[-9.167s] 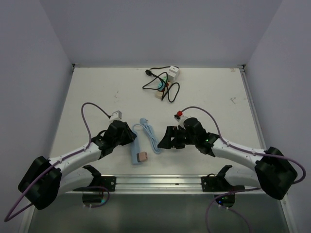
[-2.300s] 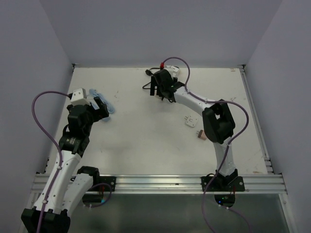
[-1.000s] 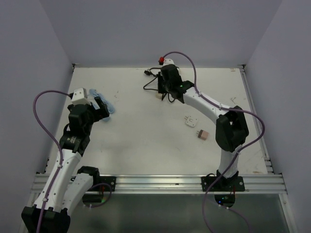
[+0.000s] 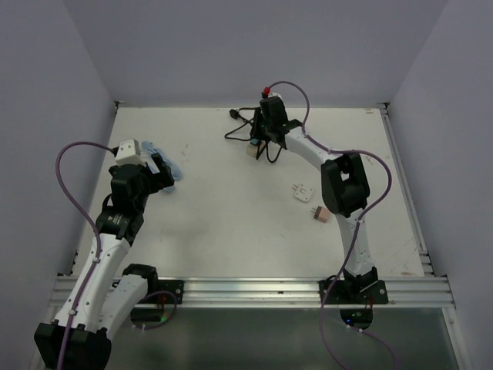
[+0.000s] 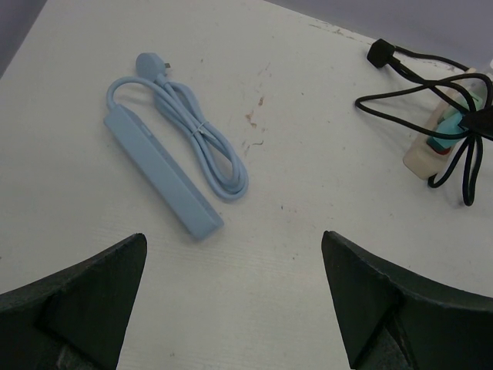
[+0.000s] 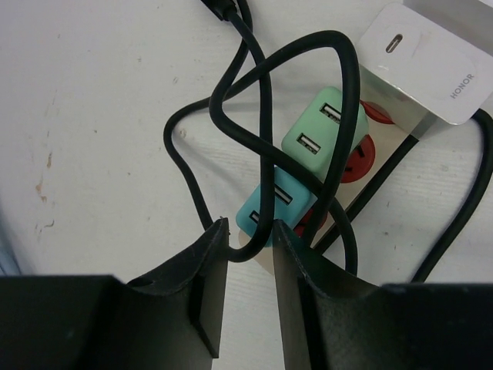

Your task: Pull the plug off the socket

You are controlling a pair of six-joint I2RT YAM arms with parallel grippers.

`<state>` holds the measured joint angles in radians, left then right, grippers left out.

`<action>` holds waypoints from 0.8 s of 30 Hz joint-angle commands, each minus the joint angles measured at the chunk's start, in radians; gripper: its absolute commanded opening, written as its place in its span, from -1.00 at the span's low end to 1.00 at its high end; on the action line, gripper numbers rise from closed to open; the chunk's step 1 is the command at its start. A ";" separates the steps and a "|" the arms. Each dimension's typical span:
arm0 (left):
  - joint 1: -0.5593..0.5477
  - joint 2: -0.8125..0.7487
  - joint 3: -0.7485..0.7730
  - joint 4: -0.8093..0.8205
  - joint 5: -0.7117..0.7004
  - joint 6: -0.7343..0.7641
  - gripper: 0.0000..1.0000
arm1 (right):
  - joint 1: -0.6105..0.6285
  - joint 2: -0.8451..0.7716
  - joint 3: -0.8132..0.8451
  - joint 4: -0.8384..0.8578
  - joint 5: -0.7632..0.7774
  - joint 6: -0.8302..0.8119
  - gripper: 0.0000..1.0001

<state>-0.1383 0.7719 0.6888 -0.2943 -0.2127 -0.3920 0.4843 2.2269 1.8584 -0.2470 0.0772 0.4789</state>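
Observation:
The socket (image 6: pixel 391 154), a beige power strip with red outlets, lies at the far middle of the table (image 4: pixel 254 149). Three plugs sit in it: a teal USB plug (image 6: pixel 273 208), a green one (image 6: pixel 323 127) and a white charger (image 6: pixel 427 58). Its black cord (image 6: pixel 266 85) loops over them. My right gripper (image 6: pixel 250 231) hovers at the strip's near end, jaws narrowly open. A bend of the cord lies in the gap, and the teal plug is just beyond the tips. My left gripper (image 5: pixel 235 239) stands wide open and empty over bare table at the left (image 4: pixel 162 173).
A light blue power strip (image 5: pixel 162 166) with its coiled blue cord lies ahead of the left gripper. A loose white plug (image 4: pixel 302 192) and a pink one (image 4: pixel 322 213) lie on the table right of centre, near the right arm's elbow.
The right gripper went from wide open to narrowly open and moved a long way toward the far edge over the strip. Its elbow swung in to the left. The left arm has risen and opened its gripper wide.

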 commanded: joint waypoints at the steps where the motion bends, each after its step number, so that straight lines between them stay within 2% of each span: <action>1: -0.004 0.001 0.003 0.021 -0.001 0.008 0.97 | -0.001 0.017 0.033 0.023 -0.028 0.012 -0.36; 8: -0.004 0.003 0.002 0.021 0.003 0.008 0.97 | -0.001 0.027 0.031 0.014 -0.020 0.006 -0.42; 11: -0.004 0.001 0.003 0.021 0.003 0.010 0.97 | -0.001 0.039 0.047 0.003 -0.028 0.004 -0.63; 12: -0.004 0.001 0.003 0.021 0.001 0.008 0.97 | -0.001 0.039 0.048 0.005 -0.028 0.004 -0.79; 15: -0.004 0.003 0.003 0.021 0.001 0.008 0.97 | 0.000 0.025 0.038 0.020 -0.063 -0.002 -1.00; 24: -0.004 0.004 0.003 0.023 -0.001 0.008 0.97 | 0.085 -0.107 -0.050 0.043 -0.227 -0.114 -1.00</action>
<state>-0.1383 0.7753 0.6888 -0.2943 -0.2127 -0.3920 0.5056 2.2292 1.8301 -0.2214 -0.0261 0.4290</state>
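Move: The bend of the black cable already hangs between the right hand's half-open fingers, about 1 cm below their midpoint. The teal adapter on the socket strip sits roughly 2 cm ahead, 2 cm to the right and 3 cm below. The green adapter is some 6 cm ahead and 4 cm right, and the black plug about 10 cm ahead and 5 cm left. From the idle left hand the bend lies some 20 cm ahead, 24 cm right and 11 cm lower. The right hand stays almost in place beside the teal adapter, settling barely 1 cm while its fingers close from about a third open and pinch the hanging bend of the black cable. Still gripping it, the hand then sets off left and a little back, about 3 cm, drawing the cable away from the adapters and turning some 10 degrees counter-clockwise. ##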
